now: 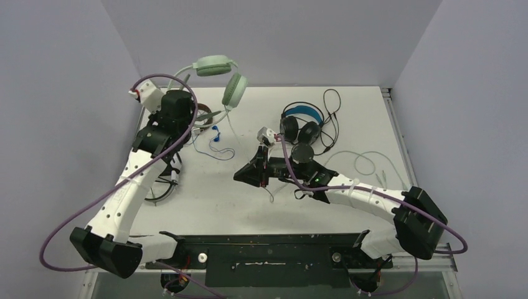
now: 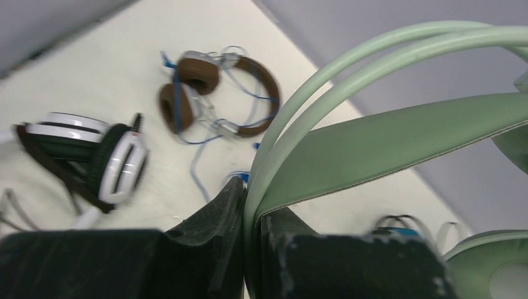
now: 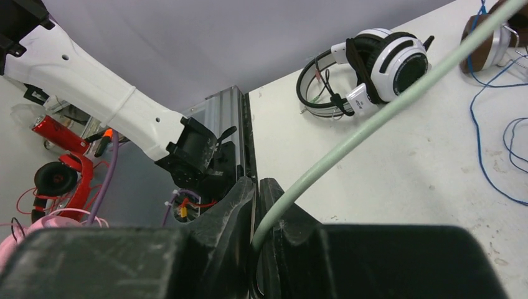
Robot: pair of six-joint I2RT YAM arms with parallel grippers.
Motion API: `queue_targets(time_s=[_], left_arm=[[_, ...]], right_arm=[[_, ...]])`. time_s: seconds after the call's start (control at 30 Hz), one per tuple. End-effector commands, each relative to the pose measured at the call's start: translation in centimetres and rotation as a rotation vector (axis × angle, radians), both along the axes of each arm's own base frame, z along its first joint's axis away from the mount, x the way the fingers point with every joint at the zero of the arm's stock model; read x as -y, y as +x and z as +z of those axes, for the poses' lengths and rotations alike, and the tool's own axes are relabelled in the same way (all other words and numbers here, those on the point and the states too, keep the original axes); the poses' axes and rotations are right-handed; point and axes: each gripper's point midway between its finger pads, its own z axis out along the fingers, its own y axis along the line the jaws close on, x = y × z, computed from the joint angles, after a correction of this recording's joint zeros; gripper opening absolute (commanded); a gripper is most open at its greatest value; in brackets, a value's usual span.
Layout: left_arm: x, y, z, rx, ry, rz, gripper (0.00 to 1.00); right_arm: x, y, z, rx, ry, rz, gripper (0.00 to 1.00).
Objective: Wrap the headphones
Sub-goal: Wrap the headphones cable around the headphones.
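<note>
The mint green headphones [image 1: 215,65] hang in the air at the back left. My left gripper [image 2: 252,205] is shut on their headband [image 2: 386,137], with one earcup [image 2: 492,268] low at the right. Their mint cord [image 3: 373,118] runs down into my right gripper [image 3: 257,199], which is shut on it above mid-table [image 1: 240,176]. On the table lie the brown headphones [image 2: 212,93] with a blue cord [image 3: 492,137]. The white, black-striped headphones [image 3: 373,68] lie partly under the left arm [image 1: 165,187]. The black headphones with a blue headband [image 1: 303,121] sit at the back centre.
A loose pale cable [image 1: 367,162] lies on the table's right side, near the metal edge rail [image 1: 398,137]. Grey walls close in the back and both sides. The left arm [image 3: 93,81] stretches across the left of the table.
</note>
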Motion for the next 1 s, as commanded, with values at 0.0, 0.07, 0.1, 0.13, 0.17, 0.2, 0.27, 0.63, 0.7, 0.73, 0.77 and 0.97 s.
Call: queue_targets(time_s=[0.0,0.07,0.1,0.13,0.17,0.2,0.27,0.63,0.7,0.73,0.77,0.97], left_arm=[[-2.9,-0.6,0.0,-0.098,0.297,0.104,0.0],[-2.5,-0.5,-1.1,-0.158,0.41,0.059,0.0],[-2.2,-0.5,-1.7,-0.189,0.471,0.026,0.0],[-1.7,-0.5,-2.2,-0.206,0.513,-0.008,0.0],[-1.2,-0.6,-2.6,-0.216,0.55,-0.044,0.0],[-0.7,-0.6,-2.9,-0.224,0.589,-0.083,0.0],[1.3,-0.7,-3.6,-0.223,0.67,-0.236,0.0],[5.4,-2.9,-5.9,-0.286,0.966,-0.618,0.0],[6.7,-3.3,-6.5,-0.296,0.976,-0.732,0.0],[7.4,-3.6,-6.8,-0.298,0.972,-0.792,0.0],[8.0,-3.9,-7.1,-0.298,0.965,-0.84,0.0],[9.7,-4.4,-7.8,-0.306,0.926,-0.94,0.0]], right_arm=[[0.7,-0.1,2.8,0.083,-0.041,-0.016,0.1],[1.0,0.6,3.5,0.104,-0.06,-0.048,0.1],[1.1,0.9,3.5,0.109,-0.075,-0.061,0.09],[1.3,1.2,3.7,0.119,-0.089,-0.074,0.08],[1.4,1.6,3.8,0.127,-0.103,-0.085,0.08],[1.5,2.1,3.8,0.135,-0.118,-0.097,0.07],[1.9,3.0,4.0,0.141,-0.143,-0.116,0.06],[7.6,10.7,1.8,0.262,-0.496,-0.374,0.0],[8.7,11.9,1.5,0.288,-0.549,-0.444,0.0],[9.3,12.5,1.4,0.3,-0.568,-0.482,0.02],[9.8,13.1,1.4,0.309,-0.585,-0.519,0.03],[12.1,15.1,2.1,0.356,-0.641,-0.677,0.09]])
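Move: The left gripper already holds the green headphones by the headband, their ear cups about 9 cm to its right, 3 cm ahead and 8 cm higher; the brown headphones lie some 28 cm below it, 8 cm ahead and 10 cm left. From the right gripper, which has the cable between its fingers, the ear cups are roughly 21 cm ahead, 2 cm left and 16 cm up; the blue earbuds lie 20 cm ahead, 10 cm left, 20 cm below. Bring the left gripper down about 9 cm, then right and a little back, rolling its left side up and turning clockwise so the ear cups swing down towards the right gripper. Keep the cable between the right fingers, pinch tighter midway, and carry it forward about 12 cm and to the right, rising slightly, then sinking, fingers tipping down, up beside the cups; ease the pinch at the end. ##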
